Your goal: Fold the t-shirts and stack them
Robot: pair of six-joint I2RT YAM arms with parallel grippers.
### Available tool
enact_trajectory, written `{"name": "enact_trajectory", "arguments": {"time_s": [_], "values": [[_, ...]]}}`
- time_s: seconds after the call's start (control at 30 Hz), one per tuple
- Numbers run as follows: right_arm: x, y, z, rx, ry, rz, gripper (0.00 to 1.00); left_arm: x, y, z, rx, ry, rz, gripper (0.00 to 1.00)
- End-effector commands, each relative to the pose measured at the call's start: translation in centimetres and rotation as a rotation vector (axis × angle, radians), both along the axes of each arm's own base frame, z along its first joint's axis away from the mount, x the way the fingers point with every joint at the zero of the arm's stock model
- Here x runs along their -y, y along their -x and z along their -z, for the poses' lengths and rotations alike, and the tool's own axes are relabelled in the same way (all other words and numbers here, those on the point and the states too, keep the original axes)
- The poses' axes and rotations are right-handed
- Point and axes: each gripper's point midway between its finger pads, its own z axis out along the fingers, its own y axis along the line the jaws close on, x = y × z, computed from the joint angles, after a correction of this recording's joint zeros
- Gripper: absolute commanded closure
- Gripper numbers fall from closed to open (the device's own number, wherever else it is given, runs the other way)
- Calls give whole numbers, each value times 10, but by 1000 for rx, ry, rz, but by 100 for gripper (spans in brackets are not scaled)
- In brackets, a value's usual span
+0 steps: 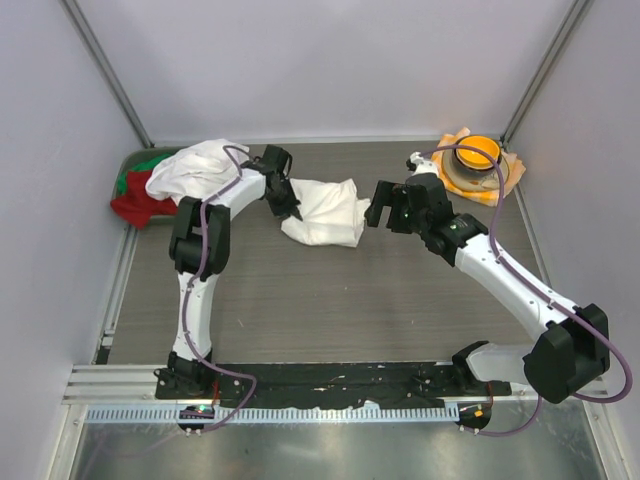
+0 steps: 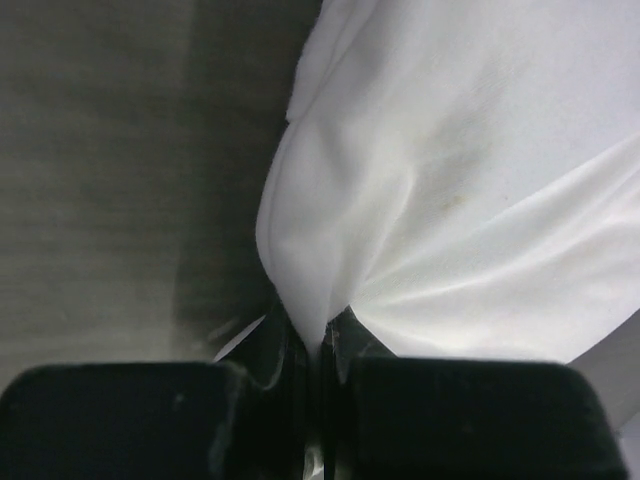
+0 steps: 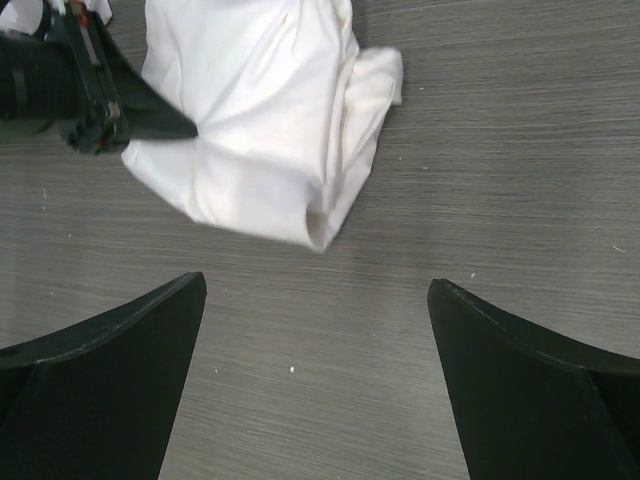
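A bunched white t-shirt [image 1: 325, 210] lies on the dark table behind the middle. My left gripper [image 1: 293, 208] is shut on its left edge; in the left wrist view the cloth [image 2: 440, 190] runs down into the closed jaws of the left gripper [image 2: 322, 345]. My right gripper [image 1: 379, 213] is open and empty, just right of the shirt. In the right wrist view the shirt [image 3: 265, 130] lies beyond the right gripper [image 3: 317, 290], apart from the fingers [image 3: 130, 340]. A second white t-shirt [image 1: 195, 168] lies heaped at the far left.
Red and green garments [image 1: 135, 195] lie under the far-left heap by the left wall. An orange-and-white checked cloth [image 1: 512, 172] with a yellow bowl [image 1: 473, 158] on it sits at the far right corner.
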Motion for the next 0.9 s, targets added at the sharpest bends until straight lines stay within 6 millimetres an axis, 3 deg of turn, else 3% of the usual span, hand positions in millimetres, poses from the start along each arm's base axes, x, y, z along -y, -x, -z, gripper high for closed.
{"name": "enact_trajectory", "arguments": {"time_s": [0.0,0.03,0.07,0.27,0.4,0.5,0.6,0.7,0.73,0.87], "values": [[-10,-2,-22,66,-76,-22,0,-36,-42,3,-11,-136,0,100],[-14,-1,-21,61,-90,-36,1,-40,-48,21,-43,-147,-4,100],[-15,-1,-22,61,-100,-35,1,-46,-66,5,-13,-140,-25,100],[-18,-1,-20,65,-110,-45,1,-78,-111,16,15,-118,-57,100],[-18,-4,-13,60,-100,-42,1,-94,-127,15,49,-91,-86,100],[-19,-4,-10,52,-100,-44,1,-102,-134,7,83,-82,-75,92],[-19,-4,-5,51,-95,-50,1,-103,-139,-2,120,-71,-56,62],[-18,-5,-2,58,-91,-42,1,-102,-145,-27,182,-56,-47,5],[-18,-5,-1,57,-86,-44,0,-102,-146,-33,193,-52,-45,0],[-16,-9,5,31,-55,-16,0,-107,-140,-73,238,-70,-68,0]]}}
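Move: Just right of the bin, the clear spot for the t-shirt's pinched left edge lies about 14 cm ahead of the left hand and 9 cm to its left, at table height. The folded t-shirt's middle is some 9 cm to that hand's right, level with it fore and aft; the bin's middle is about 33 cm left and 9 cm ahead. From the right hand, the folded t-shirt lies roughly 11 cm ahead, 16 cm left and 18 cm below. Sliding the folded t-shirt out across the table by its still-pinched left edge, the left hand runs forward first, then bends more to its left towards the bin's right side, about 14 cm out and 9 cm over, staying at table height. There the fingers open wide and let go of the cloth, and the hand lifts some 2 cm, tilting slightly. ##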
